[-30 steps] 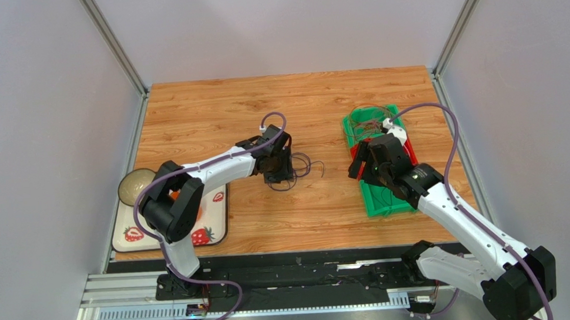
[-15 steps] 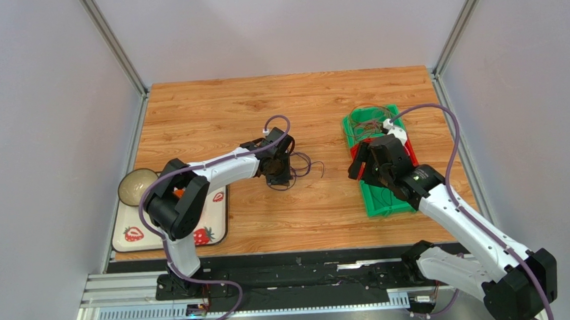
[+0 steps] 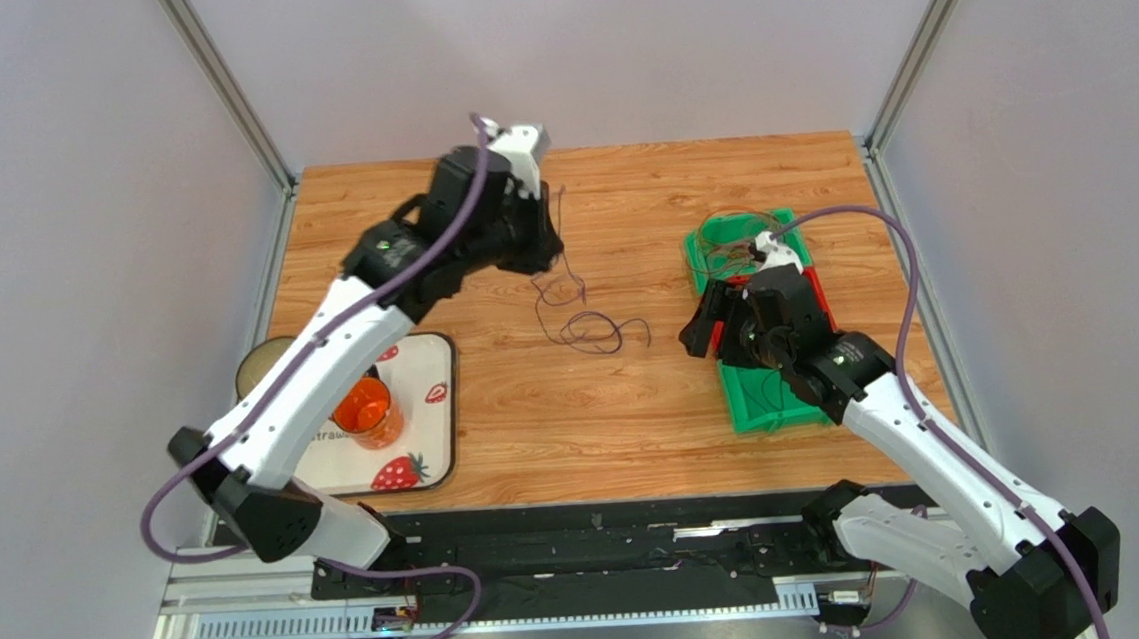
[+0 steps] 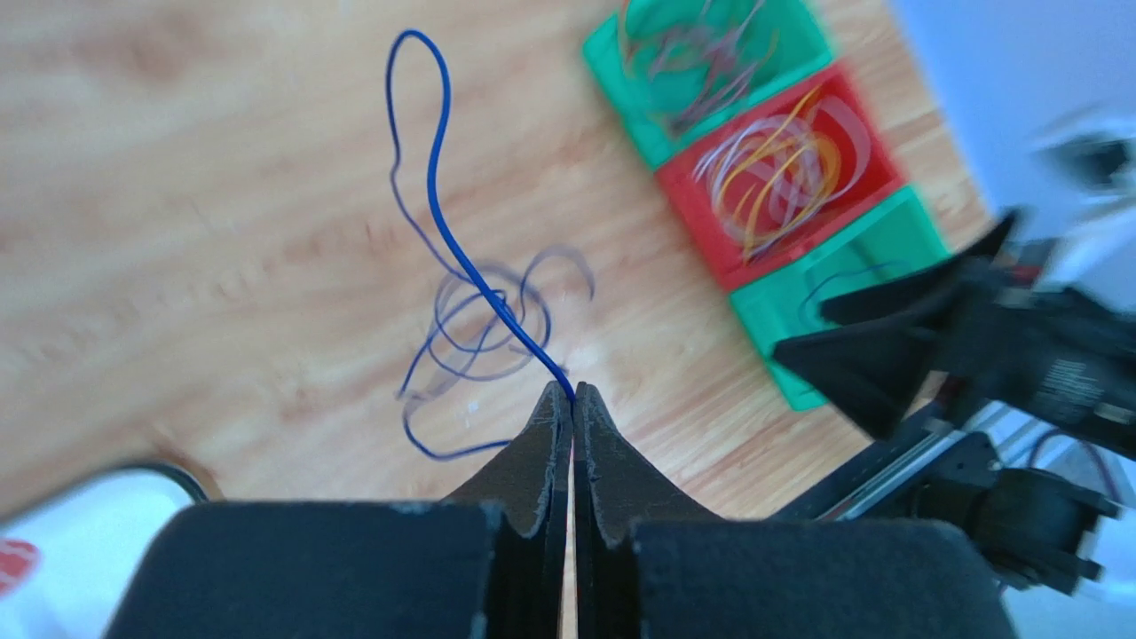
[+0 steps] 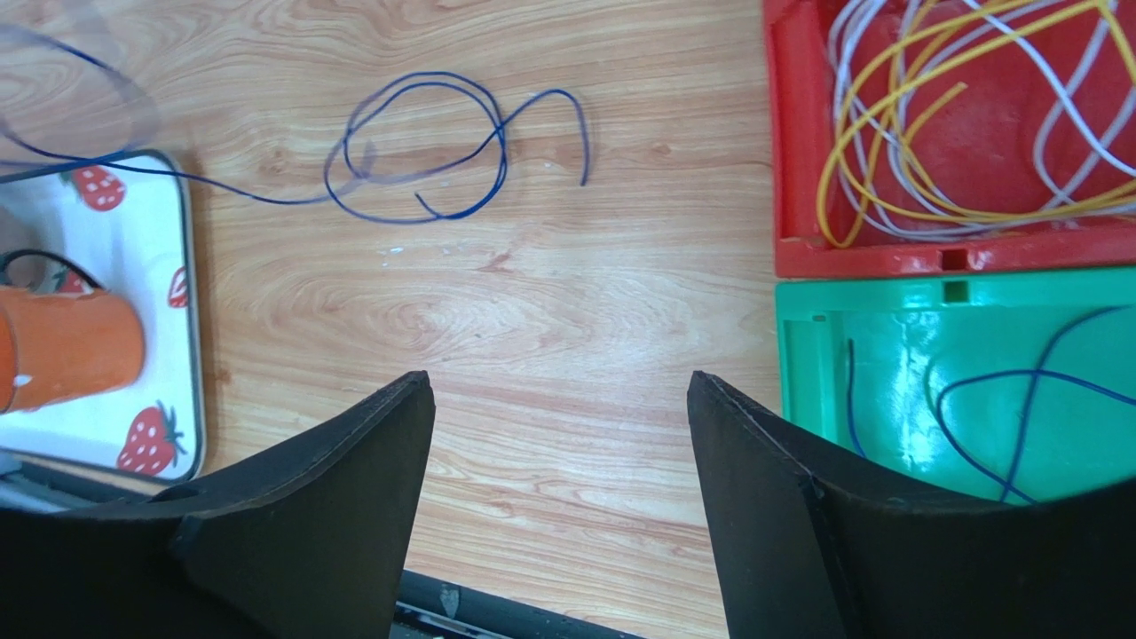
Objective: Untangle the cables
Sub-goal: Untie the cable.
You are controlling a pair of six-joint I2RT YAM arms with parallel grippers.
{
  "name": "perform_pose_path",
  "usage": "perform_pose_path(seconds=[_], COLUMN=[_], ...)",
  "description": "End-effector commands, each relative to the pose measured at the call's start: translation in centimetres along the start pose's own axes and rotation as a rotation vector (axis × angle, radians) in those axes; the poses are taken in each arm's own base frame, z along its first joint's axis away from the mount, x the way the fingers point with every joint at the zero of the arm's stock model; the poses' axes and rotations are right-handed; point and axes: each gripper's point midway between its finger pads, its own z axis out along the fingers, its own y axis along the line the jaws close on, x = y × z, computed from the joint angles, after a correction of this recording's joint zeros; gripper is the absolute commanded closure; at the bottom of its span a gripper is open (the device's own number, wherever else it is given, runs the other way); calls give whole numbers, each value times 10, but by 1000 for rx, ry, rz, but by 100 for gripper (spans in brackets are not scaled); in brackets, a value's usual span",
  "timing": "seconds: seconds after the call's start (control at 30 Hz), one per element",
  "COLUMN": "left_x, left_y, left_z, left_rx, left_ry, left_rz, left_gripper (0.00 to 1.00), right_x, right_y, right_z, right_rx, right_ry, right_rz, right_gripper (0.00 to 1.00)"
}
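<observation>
My left gripper (image 3: pixel 543 236) is raised high above the table, its jaws (image 4: pixel 574 390) shut on the end of a thin blue cable (image 4: pixel 440 200). That cable hangs down to a loose tangle of blue loops (image 3: pixel 592 330) lying on the wood, also visible in the right wrist view (image 5: pixel 440 147). Yellow, orange and white cables (image 5: pixel 934 120) lie coiled in the red bin (image 5: pixel 798 200). More blue strands (image 5: pixel 1014 400) rest in the green bin (image 5: pixel 814 360). My right gripper (image 5: pixel 558 380) hovers open over bare wood at the bins' left edge (image 3: pixel 700 335), holding nothing.
A strawberry-print tray (image 3: pixel 432 420) at the left holds an orange cup (image 3: pixel 364 406); a bowl (image 3: pixel 251 372) sits at its far corner. A second green bin (image 4: pixel 627 53) with mixed cables lies behind the red one. Metal frame posts and grey walls enclose the table.
My left gripper shut on the blue cable at the table and rose up and back, stretching one strand out of the tangle. The right arm barely shifted.
</observation>
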Motion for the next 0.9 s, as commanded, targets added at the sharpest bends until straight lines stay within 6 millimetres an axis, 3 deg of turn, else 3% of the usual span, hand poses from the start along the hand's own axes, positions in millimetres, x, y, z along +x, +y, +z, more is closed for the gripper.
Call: perform_pose_path(seconds=[0.0,0.07,0.13,0.23,0.3,0.4,0.53,0.63,0.73,0.87], left_x=[-36,-50,-47,-22,10,42,52,55,61,73], left_y=[-10,-13,-10,-2,-10,-21,-32,-40,-46,-68], left_z=[-79,-102,-104,-85,-66,-47,-40,-42,-47,-66], left_rx=[52,75,80,62,143,241,321,372,425,590], left_ry=[-98,-183,-211,-141,-40,50,72,88,107,170], left_rz=[159,192,213,201,189,158,160,176,199,234], left_gripper=[100,100,100,100,100,100,100,100,100,100], right_x=[-31,-35,-37,-39,-40,-42,-52,-59,-67,-64], right_y=[36,45,49,60,67,77,104,123,129,143], right_z=[-19,-27,-31,-41,-48,-56,-71,-80,-78,-76], right_rx=[-163,-216,-244,-319,-369,-437,-577,-670,-675,-740], right_ry=[-98,-116,-134,-157,-168,-189,-218,-218,-235,-205], right_rz=[-30,-35,-39,-51,-60,-57,-23,-22,-71,-237], right_gripper=[26,25,25,24,24,23,22,22,22,21])
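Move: The blue cable is already pinched in my left hand; its loose tangle lies about 27 cm below that hand, 2 cm ahead and 5 cm to the right, and the strawberry tray is some 28 cm left and 8 cm back. From my right hand the tangle is roughly 8 cm ahead, 13 cm left and 12 cm down; the red bin sits about 14 cm right and 9 cm ahead, the near green bin 14 cm right and 2 cm back. I flick the held cable with my left hand: up about 12 cm, swinging slightly left, then down some 17 cm while drawing 9 cm back and turning clockwise about 25 degrees, fingers still shut on it. My open right hand climbs 11 cm and comes 7 cm left towards the left hand, its fingers tipping up and swinging left, without touching the cable. ##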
